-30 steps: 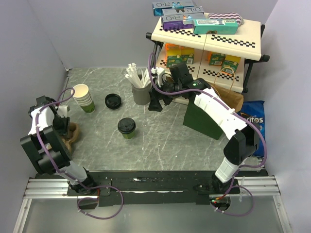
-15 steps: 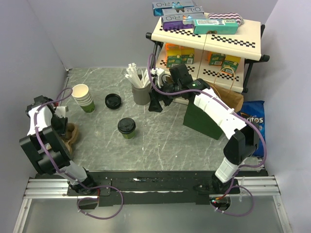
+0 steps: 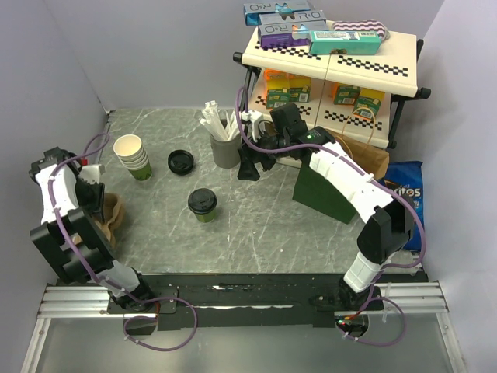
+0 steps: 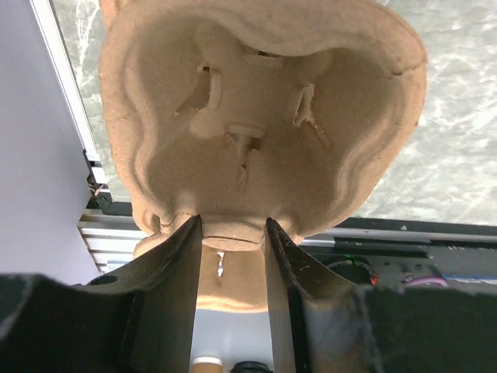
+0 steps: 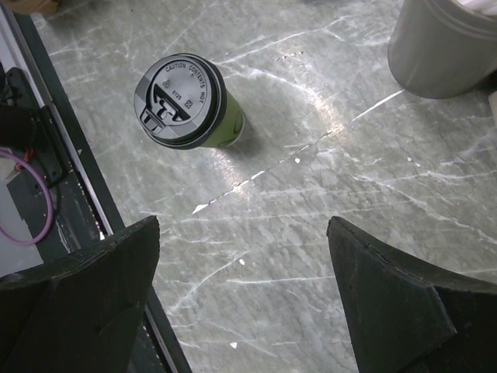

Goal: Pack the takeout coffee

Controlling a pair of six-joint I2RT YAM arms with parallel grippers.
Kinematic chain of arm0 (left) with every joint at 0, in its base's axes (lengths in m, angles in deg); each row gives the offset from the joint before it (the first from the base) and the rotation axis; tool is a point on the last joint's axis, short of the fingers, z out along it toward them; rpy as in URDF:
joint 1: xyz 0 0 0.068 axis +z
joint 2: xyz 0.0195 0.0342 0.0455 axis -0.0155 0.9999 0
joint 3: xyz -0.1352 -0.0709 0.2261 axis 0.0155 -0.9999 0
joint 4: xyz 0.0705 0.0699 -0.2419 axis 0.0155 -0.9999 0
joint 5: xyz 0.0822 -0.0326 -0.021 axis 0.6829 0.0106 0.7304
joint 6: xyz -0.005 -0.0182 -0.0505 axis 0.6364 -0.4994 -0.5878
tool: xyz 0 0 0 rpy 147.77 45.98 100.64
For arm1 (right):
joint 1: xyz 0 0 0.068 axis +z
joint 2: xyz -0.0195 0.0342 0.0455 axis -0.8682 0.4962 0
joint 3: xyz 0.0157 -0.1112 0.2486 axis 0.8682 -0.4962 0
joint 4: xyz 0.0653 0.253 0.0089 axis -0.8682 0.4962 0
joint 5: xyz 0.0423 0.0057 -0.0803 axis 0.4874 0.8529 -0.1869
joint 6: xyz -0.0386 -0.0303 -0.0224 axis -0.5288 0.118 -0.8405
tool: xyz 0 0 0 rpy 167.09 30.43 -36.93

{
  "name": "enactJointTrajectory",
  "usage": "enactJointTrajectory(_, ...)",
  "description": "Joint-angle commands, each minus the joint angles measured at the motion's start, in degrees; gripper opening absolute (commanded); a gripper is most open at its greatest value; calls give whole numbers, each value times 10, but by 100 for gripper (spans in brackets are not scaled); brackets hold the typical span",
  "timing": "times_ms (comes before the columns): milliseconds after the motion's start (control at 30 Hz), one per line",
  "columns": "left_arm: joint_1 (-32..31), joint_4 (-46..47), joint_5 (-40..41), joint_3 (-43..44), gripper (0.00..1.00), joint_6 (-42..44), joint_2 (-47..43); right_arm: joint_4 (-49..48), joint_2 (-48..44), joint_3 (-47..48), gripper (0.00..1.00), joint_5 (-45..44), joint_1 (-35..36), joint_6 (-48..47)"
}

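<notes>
The takeout coffee [image 3: 203, 203], a dark green cup with a black lid [image 5: 180, 97], stands upright mid-table. My right gripper [image 3: 250, 165] hovers open above the bare marble behind and to the right of it, fingers wide apart [image 5: 242, 229] with nothing between them. My left gripper [image 3: 95, 194] is at the table's left edge, shut on the middle bridge of a brown pulp cup carrier [image 4: 256, 116]. In the left wrist view the carrier's narrow middle sits pinched between the two fingers [image 4: 231, 227]. The carrier [image 3: 113, 219] lies far left of the coffee.
A stack of cream paper cups [image 3: 133, 155] and a loose black lid [image 3: 180, 162] sit back left. A grey cutlery holder [image 3: 225, 148] stands by the right gripper. A dark green bag [image 3: 322, 194] [image 3: 365, 151], a chip bag [image 3: 404, 186] and a shelf rack [image 3: 334, 62] fill the right.
The left arm has risen a little, its jaws closing a little onto the carrier's middle bridge. The right arm and the coffee have not moved.
</notes>
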Motion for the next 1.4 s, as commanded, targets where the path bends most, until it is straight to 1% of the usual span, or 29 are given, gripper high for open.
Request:
enactJointTrajectory(0, 7, -59, -45, 66, 1, -3, 4, -13, -4, -2, 94, -1, -1, 6)
enactJointTrajectory(67, 8, -61, -26, 81, 1, -5, 6, -15, -9, -2, 93, 1, -1, 4)
enactJointTrajectory(167, 7, -65, -42, 145, 1, 3, -2, -18, -21, 7, 93, 14, -1, 2)
enactJointTrajectory(200, 8, -70, -57, 182, 1, 3, -4, -18, -25, 14, 93, 19, -1, -3)
enactJointTrajectory(233, 7, -84, -100, 207, 1, 4, 5, -14, -30, 21, 93, 27, -2, -8)
enactJointTrajectory(300, -6, -106, -141, 269, 1, -10, 13, 6, -40, 63, 93, 41, -8, -22)
enactJointTrajectory(333, -17, -105, -172, 280, 1, -1, 5, 14, -45, 79, 93, 44, -14, -27)
enactJointTrajectory(367, -47, -103, -194, 288, 1, 7, -1, 21, -52, 116, 93, 52, -21, -37)
enactJointTrajectory(433, -86, -102, -225, 300, 1, 25, -14, 57, -51, 162, 92, 58, -43, -43)
enactJointTrajectory(467, -119, -102, -267, 303, 1, 29, -17, 74, -44, 213, 91, 61, -52, -48)
enactJointTrajectory(533, -143, -101, -321, 313, 1, 29, -21, 91, -39, 259, 91, 45, -76, -57)
enactJointTrajectory(567, -160, -100, -380, 315, 1, 26, -22, 85, -45, 281, 91, 41, -88, -51)
enactJointTrajectory(633, -180, -90, -423, 317, 1, 6, -19, 67, -54, 290, 91, 28, -111, -20)
enactJointTrajectory(700, -219, -99, -455, 324, 1, 18, -18, 40, -73, 283, 91, 17, -137, 3)
enactJointTrajectory(733, -233, -93, -449, 321, 1, 26, -25, 36, -80, 272, 91, 10, -144, 6)
enactJointTrajectory(767, -262, -91, -437, 317, 1, 37, -32, 28, -94, 264, 91, 3, -148, 5)
enactJointTrajectory(833, -290, -85, -383, 279, 1, 75, -58, 24, -109, 248, 91, -14, -152, -2)
enactJointTrajectory(867, -317, -88, -360, 261, 1, 93, -67, 25, -123, 230, 91, -16, -153, -12)
enactJointTrajectory(900, -324, -85, -297, 214, 1, 107, -76, 26, -128, 221, 91, -19, -153, -16)
enactJointTrajectory(933, -340, -77, -264, 188, 1, 116, -92, 28, -133, 213, 91, -21, -154, -18)
enactJointTrajectory(967, -346, -62, -237, 138, 1, 118, -97, 28, -142, 200, 91, -25, -154, -19)
enactJointTrajectory(1033, -347, -38, -159, 89, 1, 98, -109, 28, -149, 184, 92, -27, -154, -18)
enactJointTrajectory(1067, -351, -30, -141, 70, 1, 86, -110, 27, -154, 179, 92, -25, -153, -19)
enactJointTrajectory(1167, -359, 14, -117, -14, 1, 42, -111, 26, -158, 165, 92, -26, -154, -19)
enactJointTrajectory(1267, -365, 71, -92, -72, 1, 1, -112, 26, -155, 160, 93, -23, -154, -16)
enactJointTrajectory(1300, -365, 108, -83, -87, 1, -19, -117, 26, -153, 160, 93, -20, -154, -15)
enactJointTrajectory(1367, -365, 144, -71, -126, 1, -30, -122, 24, -148, 158, 93, -16, -154, -7)
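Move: The pinched cup carrier is to go to the lidded cup, some 30 cm to the left hand's right, 6 cm ahead and 5 cm lower. The loose black lid lies about 25 cm right and 24 cm ahead, 10 cm down; the cup stack 12 cm right, 22 cm ahead. From the empty right hand the lidded cup is roughly 13 cm left, 5 cm back and 17 cm below; the paper bag is 25 cm right, level fore-and-aft, 10 cm lower. The cup carrier, still pinched at the bridge between its wells, goes up and forward, swings about 20 cm right towards the lidded cup, then comes back and down nearly to its starting height. The left wrist tips the fingers forward and mostly rights again, turning some 40 degrees clockwise. The right hand, open and empty, rises clear and moves right, its fingers tipping up. ##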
